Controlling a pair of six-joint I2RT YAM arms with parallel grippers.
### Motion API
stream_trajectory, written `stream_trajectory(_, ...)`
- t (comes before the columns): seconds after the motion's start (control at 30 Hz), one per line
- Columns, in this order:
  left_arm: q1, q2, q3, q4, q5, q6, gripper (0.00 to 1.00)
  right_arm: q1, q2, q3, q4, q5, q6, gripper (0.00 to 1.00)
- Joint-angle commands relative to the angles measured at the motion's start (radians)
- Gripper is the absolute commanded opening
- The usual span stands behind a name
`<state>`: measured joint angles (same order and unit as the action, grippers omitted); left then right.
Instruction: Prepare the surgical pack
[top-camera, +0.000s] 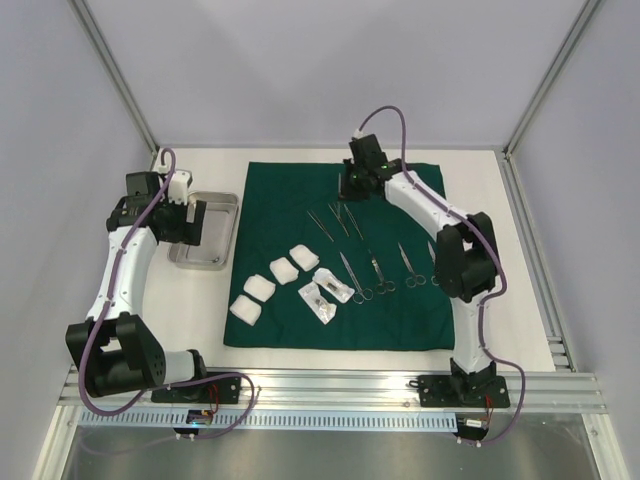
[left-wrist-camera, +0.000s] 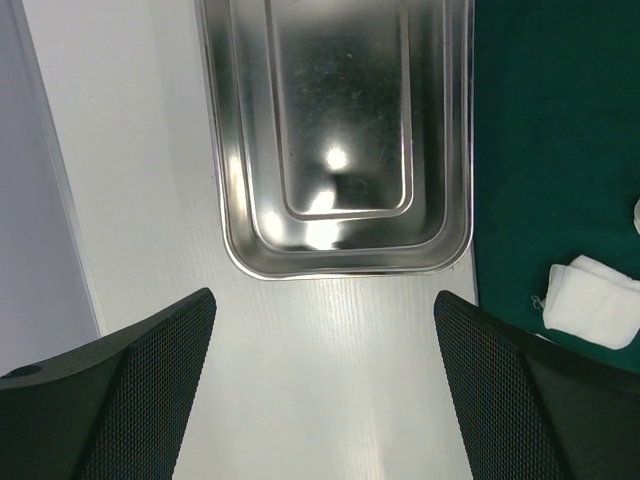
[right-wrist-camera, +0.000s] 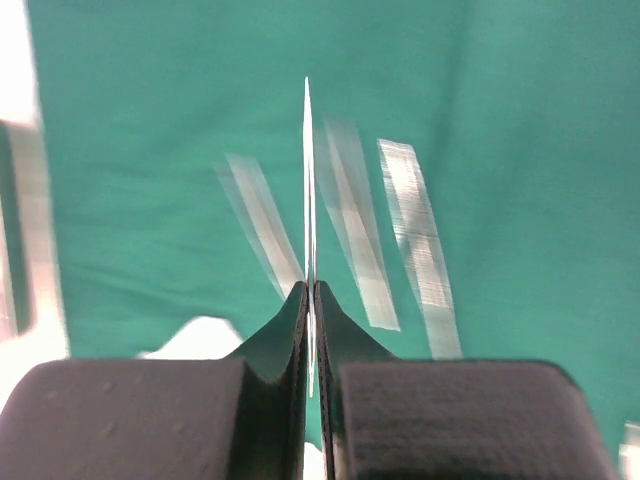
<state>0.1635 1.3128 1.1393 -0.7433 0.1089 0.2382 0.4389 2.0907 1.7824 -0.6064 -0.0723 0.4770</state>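
The dark green cloth (top-camera: 330, 320) of the surgical pack lies spread flat on the table. On it are several slim metal instruments (top-camera: 350, 270) and several white gauze squares (top-camera: 285, 270). The shiny steel tray (top-camera: 228, 205) sits empty just left of the cloth. My right gripper (top-camera: 351, 186) hovers over the cloth's far edge. In the right wrist view it (right-wrist-camera: 312, 290) is shut on a thin metal instrument (right-wrist-camera: 307, 180) seen edge-on, above blurred instruments (right-wrist-camera: 415, 230). My left gripper (left-wrist-camera: 325, 300) is open over bare table just short of the tray (left-wrist-camera: 225, 200), holding nothing.
A small clear packet (top-camera: 325, 292) lies on the cloth beside the gauze. One gauze square (left-wrist-camera: 590, 300) shows on the cloth (left-wrist-camera: 550, 150) right of my left fingers. Grey walls and aluminium posts enclose the table; a rail runs along the near edge.
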Motion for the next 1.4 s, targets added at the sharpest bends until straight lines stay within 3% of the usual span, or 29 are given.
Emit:
stream_trajectory(0.0, 0.043, -0.001, 0.007, -0.016, 0.005, 0.004, 0.99, 0.125, -0.002, 0.098, 0.145, 0.069, 0.182, 0.00)
stream_trajectory(0.17, 0.151, 0.017, 0.028, -0.041, 0.073, -0.025, 0.98, 0.303, 0.172, 0.436, 0.161, 0.180, 0.256, 0.01)
stream_trajectory(0.27, 0.185, 0.017, 0.027, -0.050, 0.118, -0.024, 0.97, 0.368, 0.323, 0.558, 0.241, 0.198, 0.347, 0.00)
stream_trajectory(0.47, 0.188, 0.014, 0.004, -0.038, 0.132, -0.005, 0.96, 0.457, 0.462, 0.656, 0.450, 0.268, 0.449, 0.00)
stream_trajectory(0.63, 0.186, 0.039, -0.012, -0.013, 0.137, 0.006, 0.94, 0.523, 0.587, 0.785, 0.522, 0.400, 0.371, 0.00)
stream_trajectory(1.0, 0.188, 0.161, 0.030, 0.013, 0.127, 0.003, 0.87, 0.580, 0.643, 0.784, 0.419, 0.509, 0.350, 0.00)
stream_trajectory(1.37, 0.186, 0.177, 0.022, -0.001, 0.288, 0.035, 0.70, 0.613, 0.603, 0.733, 0.370, 0.514, 0.406, 0.00)
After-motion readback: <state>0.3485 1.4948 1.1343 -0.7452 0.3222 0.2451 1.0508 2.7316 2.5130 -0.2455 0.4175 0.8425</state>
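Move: Some 38 cm to the left of the right hand, 5 cm back and 9 cm below lies the metal tray, for the tweezers this hand already holds. Of the tweezers still on the mat, one is 3 cm right and 2 cm back, another 1 cm left and 1 cm back, the third 6 cm left and 3 cm back; the nearest gauze pad is 10 cm left, 11 cm back. From the left hand the tray is about 9 cm ahead, 4 cm right, 14 cm below. Sweeping left about 35 cm to the tray, the right hand keeps the tweezers pinched, arcs up over 9 cm, sinks again, then eases back, its fingers swinging up and leftward some 30 degrees. The empty left hand swings aside to its left, sinks about 5 cm beside the tray's near end, drifts slightly back right and partly closes. ##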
